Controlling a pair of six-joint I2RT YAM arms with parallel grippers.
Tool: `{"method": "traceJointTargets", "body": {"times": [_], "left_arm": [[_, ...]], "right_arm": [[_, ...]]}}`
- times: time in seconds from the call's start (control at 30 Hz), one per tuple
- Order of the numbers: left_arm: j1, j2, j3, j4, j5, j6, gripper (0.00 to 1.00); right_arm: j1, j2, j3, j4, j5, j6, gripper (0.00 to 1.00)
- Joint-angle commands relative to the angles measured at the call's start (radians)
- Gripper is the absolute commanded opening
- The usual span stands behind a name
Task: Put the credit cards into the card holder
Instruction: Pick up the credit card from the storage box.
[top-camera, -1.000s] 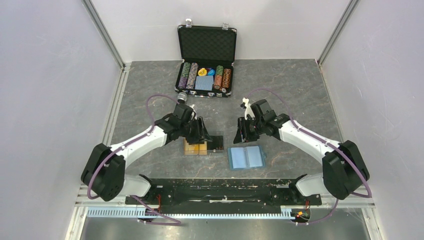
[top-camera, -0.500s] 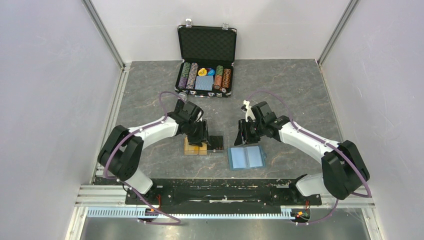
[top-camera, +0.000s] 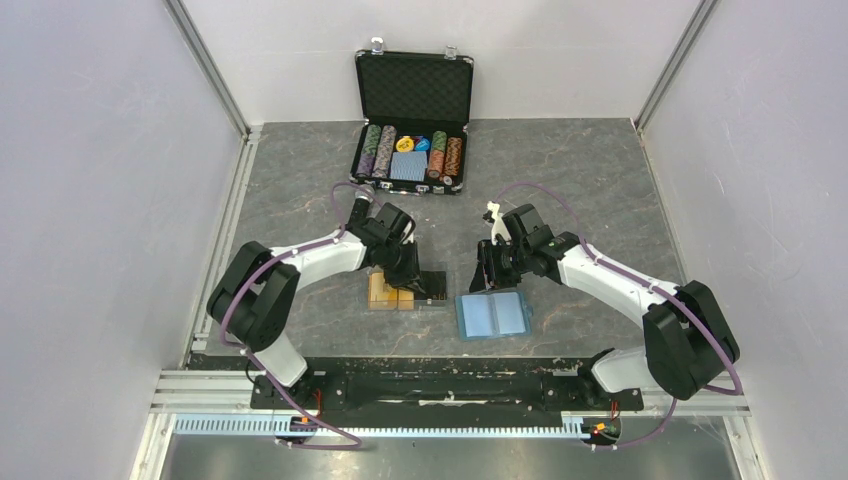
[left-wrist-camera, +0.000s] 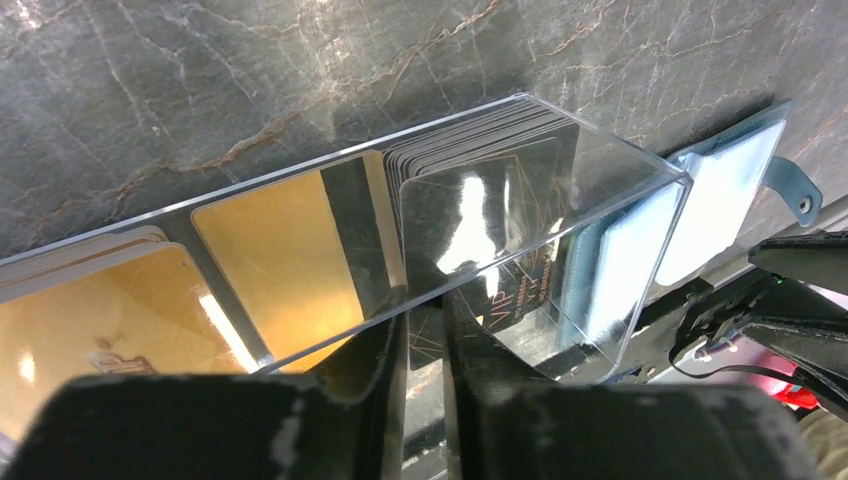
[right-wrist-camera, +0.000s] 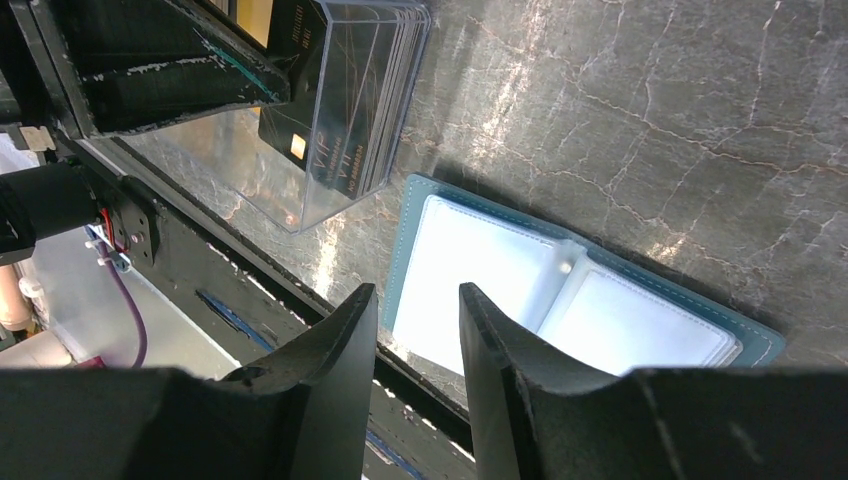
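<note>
Orange-yellow credit cards (left-wrist-camera: 275, 250) stand in a clear plastic box (top-camera: 405, 290), beside a stack of black cards (left-wrist-camera: 490, 220). My left gripper (left-wrist-camera: 425, 315) is down at the box's near edge by the black stack. Its jaws are close together with a narrow gap, and a black card's face shows in that gap. Whether they pinch anything I cannot tell. The teal card holder (top-camera: 493, 314) lies open flat to the right of the box. My right gripper (right-wrist-camera: 417, 292) hovers open over the card holder's (right-wrist-camera: 480, 270) edge, with nothing between its fingers.
A black chip case (top-camera: 412, 120) stands open at the back, filled with poker chips and a card deck. The black frame bar (top-camera: 440, 380) runs along the near edge, just below the box and card holder. White walls enclose the left and right sides.
The left arm has folded in, and its gripper has sunk onto the clear box with its jaws drawn much closer. The right arm has stayed still.
</note>
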Motion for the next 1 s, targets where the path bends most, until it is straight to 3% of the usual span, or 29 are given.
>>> {"method": "traceJointTargets", "body": {"times": [0.0,0.1,0.6,0.73,0.97], "left_arm": [[-0.005,-0.009,0.015,0.005,-0.008,0.023,0.15],[-0.008,-0.023,0.028,-0.011,-0.014,0.024,0.02],[-0.025,-0.173,0.042,-0.06,-0.023,-0.002,0.02],[-0.025,-0.228,0.026,-0.06,-0.023,-0.02,0.02],[-0.025,-0.341,-0.031,-0.02,-0.026,-0.067,0.02]], "right_arm": [[0.005,-0.025,0.012,0.002,0.012,-0.009,0.39],[0.004,-0.025,0.013,0.003,0.013,-0.008,0.39],[0.004,-0.043,0.021,0.001,0.014,-0.003,0.41],[0.005,-0.058,0.026,0.003,0.015,0.004,0.5],[0.002,-0.121,0.013,0.059,-0.001,0.041,0.74]]}}
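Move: The left fingertips are already at the left edge of the upright black credit card in the storage box; its middle is about 2 cm to their right, level ahead and in height. The middle gold cards stand some 3 cm to the left of the fingertips, level ahead, and the open card holder about 15 cm right and 6 cm back, 3 cm lower. From the right hand the black card is roughly 9 cm left, level ahead, 5 cm below. The left fingers close on the black card's left edge and lift about 8 cm; the right gripper opens wider. ##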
